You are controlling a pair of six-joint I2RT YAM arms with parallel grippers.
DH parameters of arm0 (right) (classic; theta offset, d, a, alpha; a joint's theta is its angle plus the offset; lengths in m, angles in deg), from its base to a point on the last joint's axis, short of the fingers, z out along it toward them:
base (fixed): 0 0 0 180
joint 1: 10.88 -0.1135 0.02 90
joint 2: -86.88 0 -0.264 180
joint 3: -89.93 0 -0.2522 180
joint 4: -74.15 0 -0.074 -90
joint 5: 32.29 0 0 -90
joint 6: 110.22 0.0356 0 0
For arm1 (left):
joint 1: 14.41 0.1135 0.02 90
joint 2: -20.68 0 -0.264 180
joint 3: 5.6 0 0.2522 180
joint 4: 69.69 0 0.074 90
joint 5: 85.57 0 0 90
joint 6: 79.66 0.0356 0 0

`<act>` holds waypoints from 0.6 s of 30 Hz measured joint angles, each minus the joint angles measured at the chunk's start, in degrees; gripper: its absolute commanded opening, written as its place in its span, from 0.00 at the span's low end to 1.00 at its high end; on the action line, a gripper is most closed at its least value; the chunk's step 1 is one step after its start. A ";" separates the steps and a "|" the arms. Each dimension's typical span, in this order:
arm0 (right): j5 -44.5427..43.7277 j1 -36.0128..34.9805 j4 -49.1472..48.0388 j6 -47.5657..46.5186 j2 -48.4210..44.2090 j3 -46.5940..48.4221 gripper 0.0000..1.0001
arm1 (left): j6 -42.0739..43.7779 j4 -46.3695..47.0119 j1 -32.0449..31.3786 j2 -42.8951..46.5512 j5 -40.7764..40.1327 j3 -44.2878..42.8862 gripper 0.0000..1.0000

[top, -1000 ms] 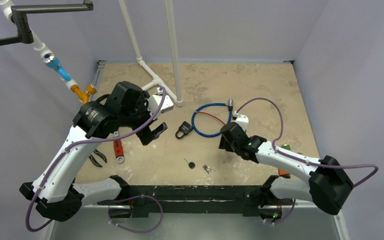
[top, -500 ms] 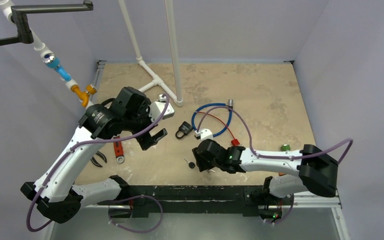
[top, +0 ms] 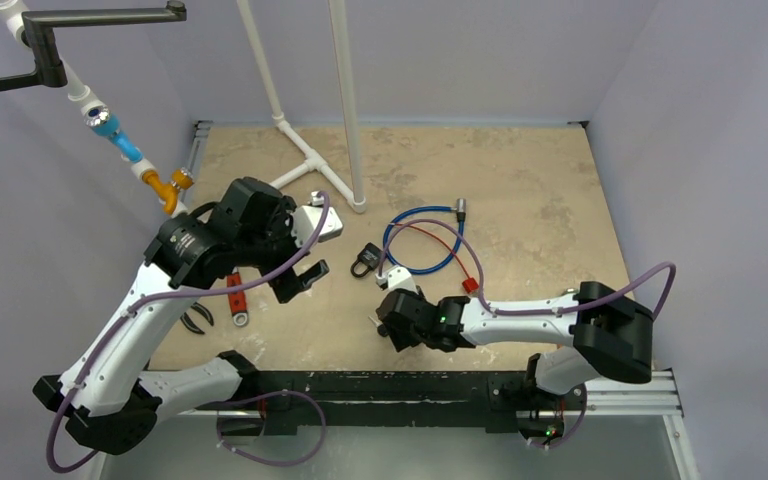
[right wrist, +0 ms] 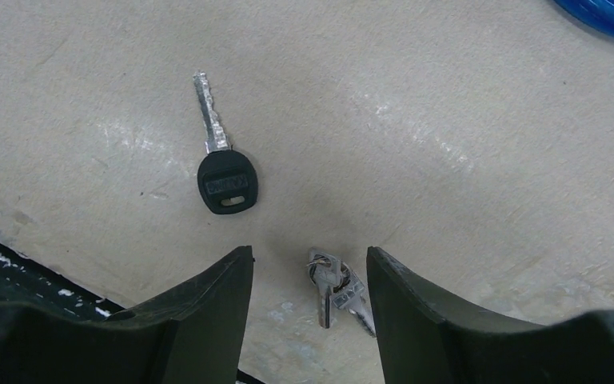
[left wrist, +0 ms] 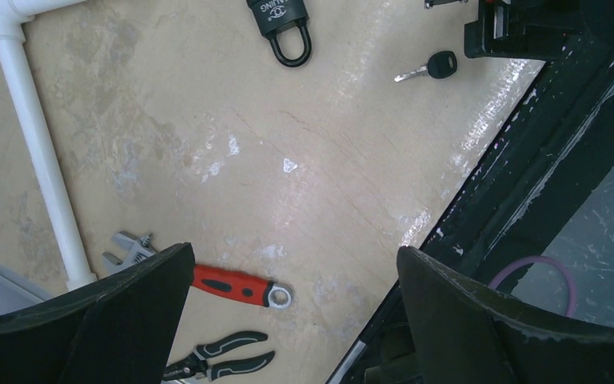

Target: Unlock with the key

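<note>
A black padlock lies near the table's middle, shackle toward the front. A black-headed key lies near the front edge. Just right of it sits a small bunch of silver keys on a ring. My right gripper hangs low over the silver keys, open, a finger on each side and touching neither. In the top view it hides the silver keys and part of the black-headed one. My left gripper is wide open and holds nothing, above the table left of the padlock.
A red-handled wrench and black pliers lie at the left. A white pipe frame stands behind. A blue cable lock with a red cord lies right of the padlock. The black front rail runs just in front of the keys.
My right arm has swung left and toward the front edge, from beside the blue cable to over the keys. The left arm has shifted only slightly.
</note>
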 measured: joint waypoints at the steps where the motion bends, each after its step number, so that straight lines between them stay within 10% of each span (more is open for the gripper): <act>1: -0.61 -0.04 0.37 0.22 -0.02 0.04 0.55 | 0.04 -0.02 0.00 0.15 0.02 0.00 1.00; 18: -0.42 -0.42 -1.18 5.31 0.85 -2.38 0.17 | 2.97 -2.36 0.31 2.08 0.22 -2.14 1.00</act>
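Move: The small silver keys lie about 2 cm below the half-open right gripper, nearly level with it fore and aft and 1 cm to its right. From the gripper, the black key is some 6 cm left and 3 cm farther out, the padlock about 16 cm ahead and 9 cm left, the red lock about 11 cm ahead and 11 cm right. The keys are roughly 19 cm right of the left gripper, 4 cm back and 25 cm below. Lower the right gripper about 1.5 cm onto the silver keys, easing slightly back and right, and turn it some 5 degrees clockwise. As it sinks, narrow the half-open fingers to roughly half their gap so the tips come up against the bunch from both sides. Meanwhile, lift the open left gripper a little, drifting back and left. ##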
